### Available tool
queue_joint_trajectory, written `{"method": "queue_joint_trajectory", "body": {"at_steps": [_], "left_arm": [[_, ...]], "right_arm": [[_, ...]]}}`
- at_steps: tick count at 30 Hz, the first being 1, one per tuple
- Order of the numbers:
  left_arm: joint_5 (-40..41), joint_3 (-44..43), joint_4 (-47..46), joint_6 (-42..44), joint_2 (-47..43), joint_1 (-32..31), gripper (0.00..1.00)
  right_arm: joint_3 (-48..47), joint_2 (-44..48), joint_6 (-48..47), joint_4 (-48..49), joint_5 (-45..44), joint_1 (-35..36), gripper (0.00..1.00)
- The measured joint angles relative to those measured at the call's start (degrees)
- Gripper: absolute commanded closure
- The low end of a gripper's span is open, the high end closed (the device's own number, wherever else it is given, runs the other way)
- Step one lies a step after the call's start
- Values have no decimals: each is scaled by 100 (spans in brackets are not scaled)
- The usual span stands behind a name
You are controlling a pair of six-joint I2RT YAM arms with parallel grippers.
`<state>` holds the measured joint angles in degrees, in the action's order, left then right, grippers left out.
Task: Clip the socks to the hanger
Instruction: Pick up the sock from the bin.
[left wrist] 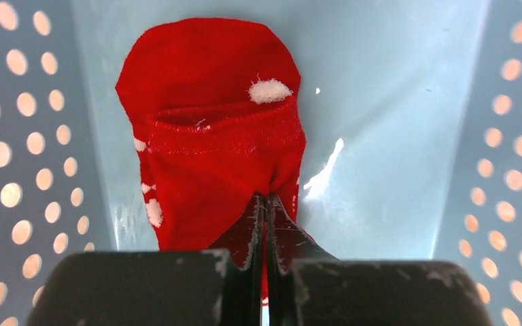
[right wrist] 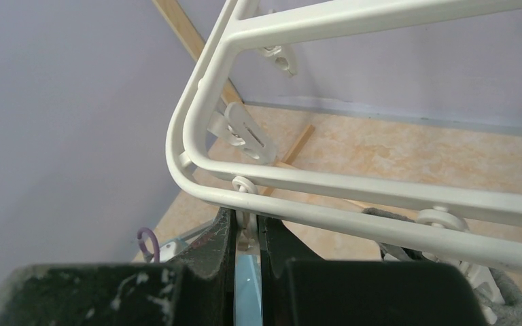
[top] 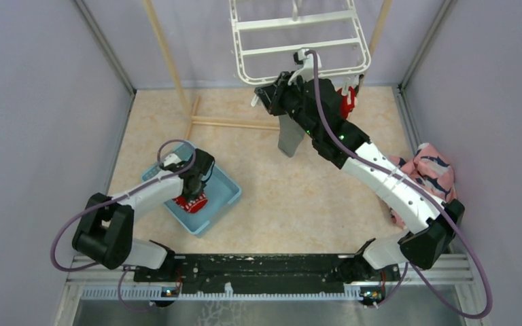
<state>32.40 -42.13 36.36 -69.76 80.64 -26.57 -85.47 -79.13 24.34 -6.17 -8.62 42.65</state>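
Observation:
In the left wrist view my left gripper (left wrist: 266, 198) is shut on the middle part of a red sock (left wrist: 211, 102) with white trim. That sock lies flat on the floor of a light blue basket (left wrist: 394, 136). From above, the left gripper (top: 192, 195) reaches down into the basket (top: 225, 191) over the red sock (top: 193, 205). My right gripper (right wrist: 247, 227) is shut on a small white clip under the near left corner of the white hanger (right wrist: 353, 197). In the top view the right gripper (top: 264, 95) sits at the hanger (top: 272, 49). A grey sock (top: 290, 139) and another red sock (top: 346, 103) hang there.
A pink cloth with dark prints (top: 429, 170) lies at the right by the right arm. Wooden poles of a rack (top: 234, 123) cross the floor and rise at the back. More white clips (right wrist: 248, 132) dangle from the hanger's rim. Grey walls close in three sides.

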Motion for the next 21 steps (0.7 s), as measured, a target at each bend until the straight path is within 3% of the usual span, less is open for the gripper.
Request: {"method": "queue_joint_trajectory", "body": {"at_steps": [6, 12, 21], "left_arm": [[-186, -358, -166, 903, -704, -92, 100], [-400, -649, -1003, 1976, -1912, -140, 100], [-1110, -754, -1497, 2664, -1838, -129, 100]], "right_arm": [[15, 2, 39, 39, 22, -9, 100], [109, 15, 87, 90, 26, -17, 100], [118, 15, 131, 101, 37, -20, 100]]}}
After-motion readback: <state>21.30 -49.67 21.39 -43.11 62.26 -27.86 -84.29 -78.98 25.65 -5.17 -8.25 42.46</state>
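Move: The red sock is already pinched near its edge, its middle about 2 cm left of the left hand and level with it. The bin's middle is some 2 cm ahead, 1 cm right. The hanger's corner clip waits roughly 10 cm ahead, 23 cm right and 40 cm up; the grey sock hangs 8 cm right of the clip, about 11 cm lower. The clip is between the right fingers; from there the red sock lies about 10 cm back, 21 cm left, 40 cm down. Up quickly out of the bin, some 16 cm, while easing forward and to the right about 6 cm each, the left hand carries the pinched red sock towards the hanger clip. The rise levels off near the end and the rightward drift goes on; the fingers stay shut as the wrist tips them up and swings clockwise, both by nearly 30 degrees. The right hand keeps its grip on the clip. ##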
